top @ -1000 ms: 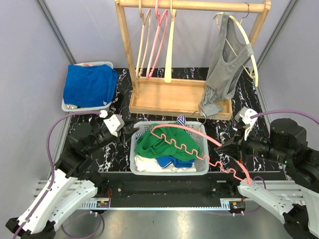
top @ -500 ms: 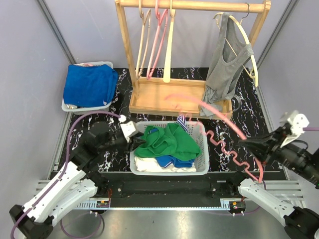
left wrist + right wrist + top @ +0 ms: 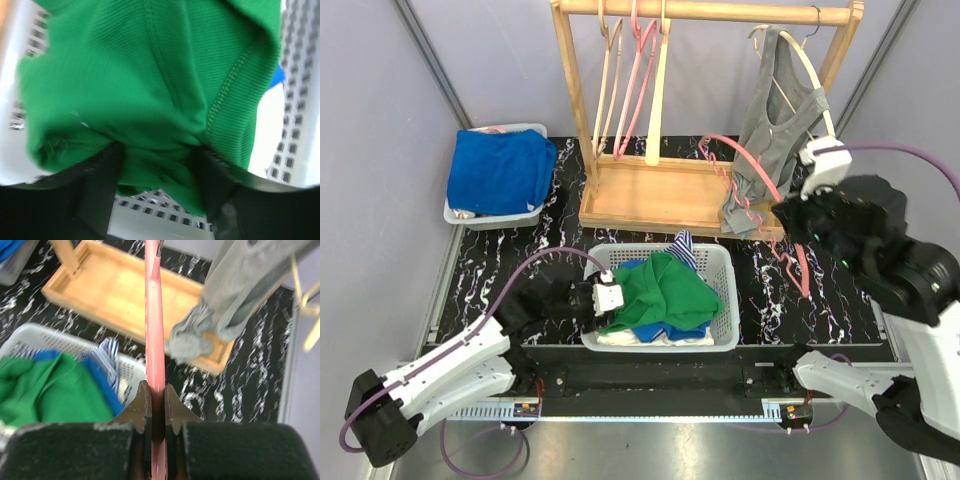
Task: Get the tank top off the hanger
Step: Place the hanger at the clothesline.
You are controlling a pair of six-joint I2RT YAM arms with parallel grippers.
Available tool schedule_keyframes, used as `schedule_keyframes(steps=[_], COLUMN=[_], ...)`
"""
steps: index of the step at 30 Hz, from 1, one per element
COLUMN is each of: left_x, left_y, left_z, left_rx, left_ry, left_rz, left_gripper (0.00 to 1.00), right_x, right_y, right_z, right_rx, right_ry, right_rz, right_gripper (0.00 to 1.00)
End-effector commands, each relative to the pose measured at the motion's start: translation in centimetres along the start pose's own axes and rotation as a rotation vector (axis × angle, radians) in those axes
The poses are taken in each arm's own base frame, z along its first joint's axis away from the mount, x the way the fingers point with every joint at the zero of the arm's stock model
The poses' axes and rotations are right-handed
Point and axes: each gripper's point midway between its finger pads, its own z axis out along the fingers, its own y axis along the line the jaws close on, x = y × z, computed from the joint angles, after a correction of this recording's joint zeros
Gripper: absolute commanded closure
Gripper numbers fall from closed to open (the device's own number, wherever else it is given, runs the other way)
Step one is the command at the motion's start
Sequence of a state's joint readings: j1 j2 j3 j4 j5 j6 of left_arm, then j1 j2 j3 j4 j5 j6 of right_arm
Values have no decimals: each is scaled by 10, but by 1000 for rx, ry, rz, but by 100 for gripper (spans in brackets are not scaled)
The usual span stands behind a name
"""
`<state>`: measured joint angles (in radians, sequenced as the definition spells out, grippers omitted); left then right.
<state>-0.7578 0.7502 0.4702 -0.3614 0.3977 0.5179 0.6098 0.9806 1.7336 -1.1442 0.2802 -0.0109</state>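
Observation:
The green tank top [image 3: 665, 290] lies bunched in the white basket [image 3: 725, 300], on top of other clothes, with no hanger in it. My left gripper [image 3: 605, 300] sits low at the basket's left rim. In the left wrist view it [image 3: 156, 150] stands open, and a fold of the green tank top [image 3: 150, 75] lies loose between the spread fingers. The bare pink hanger [image 3: 745, 157] is raised in front of the rack's right end. My right gripper [image 3: 785, 212] is shut on its bar. The right wrist view shows the gripper [image 3: 157, 390] pinching the pink hanger [image 3: 154, 315].
The wooden rack [image 3: 670, 190] stands behind the basket, with several empty hangers [image 3: 635, 80] on its rail. A grey tank top [image 3: 775, 130] hangs on a cream hanger at the rack's right end, close to the pink hanger. Far left, a tray holds blue cloth [image 3: 500, 170].
The right arm swung the pink hanger up and back toward the rack. The green top stayed in the basket. My left gripper dropped to the basket's left rim and its jaws widened.

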Motion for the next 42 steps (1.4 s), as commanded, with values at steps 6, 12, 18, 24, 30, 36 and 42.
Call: schedule_keyframes(steps=[6,12,18,24,30,36,42], left_x=[-105,-215,-240,-245,-245,-232,-225], left_y=[34,71,52,65,90,87,85], left_z=[-43,-115,-155,-179,-197,-194,-186], left_rx=[-44,-225,-199,-321,-479,-486,-474], left_ry=[-80,-304,-415,-419,-366,-337,-334], left_rz=[81,104,142,263,383,429,434], left_gripper=[1,1,1,1,1,1,1], right_x=[-119,-151,-170,-190,-206,-198,-187], right_y=[-7,0,-11,-19,-20,14,27], right_z=[67,113,140,146,162,169,128], right_rx=[163,181,220,225,207,15,-89], right_ry=[-308,-322,-330,-364,-390,-371,-402], right_rz=[-52,-78,-68,-56,-47,-53,-33], right_gripper=[100,100,100,100,100,100,100])
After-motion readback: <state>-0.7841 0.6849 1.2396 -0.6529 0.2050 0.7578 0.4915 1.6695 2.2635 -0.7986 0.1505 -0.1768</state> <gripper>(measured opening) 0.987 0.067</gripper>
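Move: The right hand holds the empty pink hanger. From it, the clothesline bar's free stretch is some 28 cm ahead, 13 cm left and 15 cm higher. The gray tank top hangs about 20 cm straight ahead, 5 cm lower; the nearest empty wooden hanger is about 24 cm ahead, 20 cm left, near hand height. For the left hand, the green tank top's middle lies 3 cm ahead, 13 cm right and 4 cm lower; that bar stretch is 34 cm ahead, 24 cm right, 45 cm up. Still pinching the pink hanger, the right hand carries it quickly forward about 20 cm, and some 10 cm left, rising a little, towards the bar between the empty hangers and the gray tank top; the wrist tips up slightly, and the hook comes close to the bar. The left fingers spread fully, come free of the green tank top and rise some 30 cm, tilting up about 35 degrees. ##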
